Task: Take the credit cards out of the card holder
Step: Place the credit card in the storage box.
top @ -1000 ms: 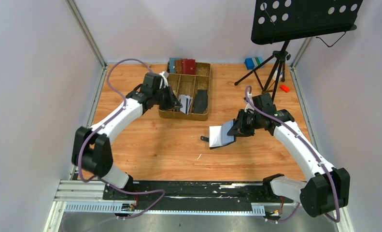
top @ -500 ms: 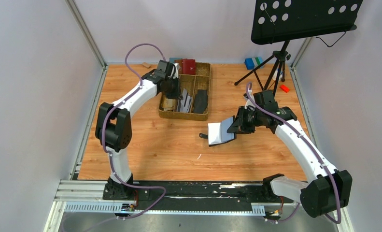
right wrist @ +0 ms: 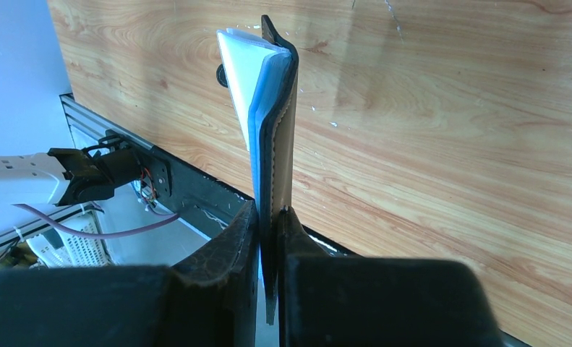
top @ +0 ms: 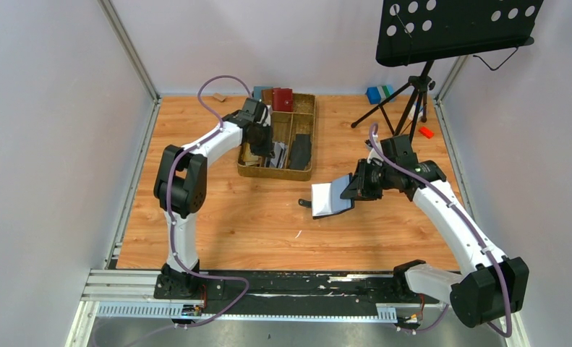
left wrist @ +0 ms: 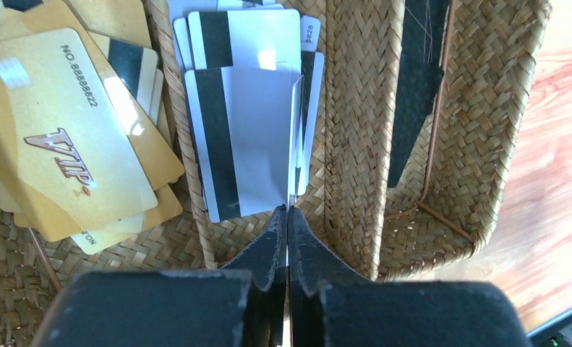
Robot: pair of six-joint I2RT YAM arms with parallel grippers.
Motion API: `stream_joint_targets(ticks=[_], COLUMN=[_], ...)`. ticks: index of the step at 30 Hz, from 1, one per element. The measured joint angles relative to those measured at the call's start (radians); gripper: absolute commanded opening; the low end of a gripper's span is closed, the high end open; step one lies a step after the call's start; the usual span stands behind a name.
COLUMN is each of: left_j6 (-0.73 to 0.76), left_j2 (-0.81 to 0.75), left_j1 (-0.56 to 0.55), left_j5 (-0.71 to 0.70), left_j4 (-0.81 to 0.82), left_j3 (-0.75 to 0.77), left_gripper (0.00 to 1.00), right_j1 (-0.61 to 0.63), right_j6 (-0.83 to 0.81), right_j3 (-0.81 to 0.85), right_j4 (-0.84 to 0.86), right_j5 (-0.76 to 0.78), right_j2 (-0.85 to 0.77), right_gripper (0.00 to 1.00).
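In the top view, my right gripper (top: pixel 351 189) is shut on the black card holder (top: pixel 331 200) and holds it off the table with its pale sleeve pages fanned out. The right wrist view shows the holder (right wrist: pixel 275 123) edge-on, clamped between the fingers (right wrist: pixel 268 213). My left gripper (top: pixel 263 141) is over the wicker basket (top: pixel 275 173). In the left wrist view it (left wrist: pixel 288 210) is shut on a thin whitish credit card (left wrist: pixel 295 144) seen edge-on. That card hangs over several whitish cards with black stripes (left wrist: pixel 246 144) lying in a basket compartment.
Gold VIP cards (left wrist: pixel 73 144) fill the compartment to the left. A long black flat piece (left wrist: pixel 420 87) lies in the right compartment. Red and brown wallets (top: pixel 277 97) stand at the basket's back. A music stand tripod (top: pixel 413 101) and small blue (top: pixel 377 94) and red (top: pixel 425 132) items sit at the back right.
My left arm has come down lower over the basket's middle compartment. The right arm and the card holder have stayed nearly still.
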Motion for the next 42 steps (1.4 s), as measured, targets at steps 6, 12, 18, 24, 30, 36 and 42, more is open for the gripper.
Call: stream_joint_targets(ticks=[6, 12, 18, 24, 30, 36, 42], left_j6=[-0.001, 0.018, 0.024, -0.076, -0.261, -0.5, -0.587], left_j2=[0.0, -0.01, -0.14, -0.495, -0.734, -0.875, -0.955], left_j1=[0.0, 0.0, 0.0, -0.022, -0.161, -0.187, -0.198], left_j5=[-0.05, -0.092, -0.076, 0.085, 0.219, 0.282, 0.274], left_j4=[0.023, -0.005, -0.058, 0.042, 0.238, 0.45, 0.512], left_j3=[-0.002, -0.002, -0.029, -0.291, -0.577, -0.879, -0.913], left_gripper=[0.31, 0.49, 0.71, 0.96, 1.0, 1.0, 1.0], right_j1=[0.0, 0.0, 0.0, -0.005, -0.005, 0.004, 0.035], right_j6=[-0.003, -0.008, -0.007, 0.05, 0.17, 0.242, 0.273], right_j3=[0.0, 0.0, 0.0, -0.028, -0.121, -0.158, -0.158], right_j4=[-0.005, -0.004, 0.008, 0.157, 0.349, 0.462, 0.522], right_j5=[-0.001, -0.003, -0.04, -0.188, -0.319, -0.407, -0.45], right_j2=[-0.01, -0.006, 0.017, 0.022, 0.018, 0.013, -0.002], right_gripper=[0.0, 0.0, 0.0, 0.0, 0.0, 0.0, 0.0])
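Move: The left hand, inside the storage box, has one card pinched just over the middle compartment's white cards, whose pile lies about 3 cm ahead and 4 cm below. The gold cards lie some 7 cm left and 3 cm ahead, and the black holder in the box about 8 cm right and 5 cm ahead. The open card holder is roughly 17 cm back, 17 cm right and 5 cm higher; from the right hand gripping it, its middle is 5 cm left, level fore and aft, and 4 cm lower. Staying low, the left hand eases barely forward and a couple of centimetres left while its fingers part and let go of the card. It then lifts and sweeps back about 22 cm, ending some 12 cm higher and 4 cm right, opening fully and rolling its fingers rightward to straddle the holder's white sleeve unclosed. Meanwhile the right hand, still pinching the holder, brings it left and up, rolling about 30 degrees so its left side rises. ##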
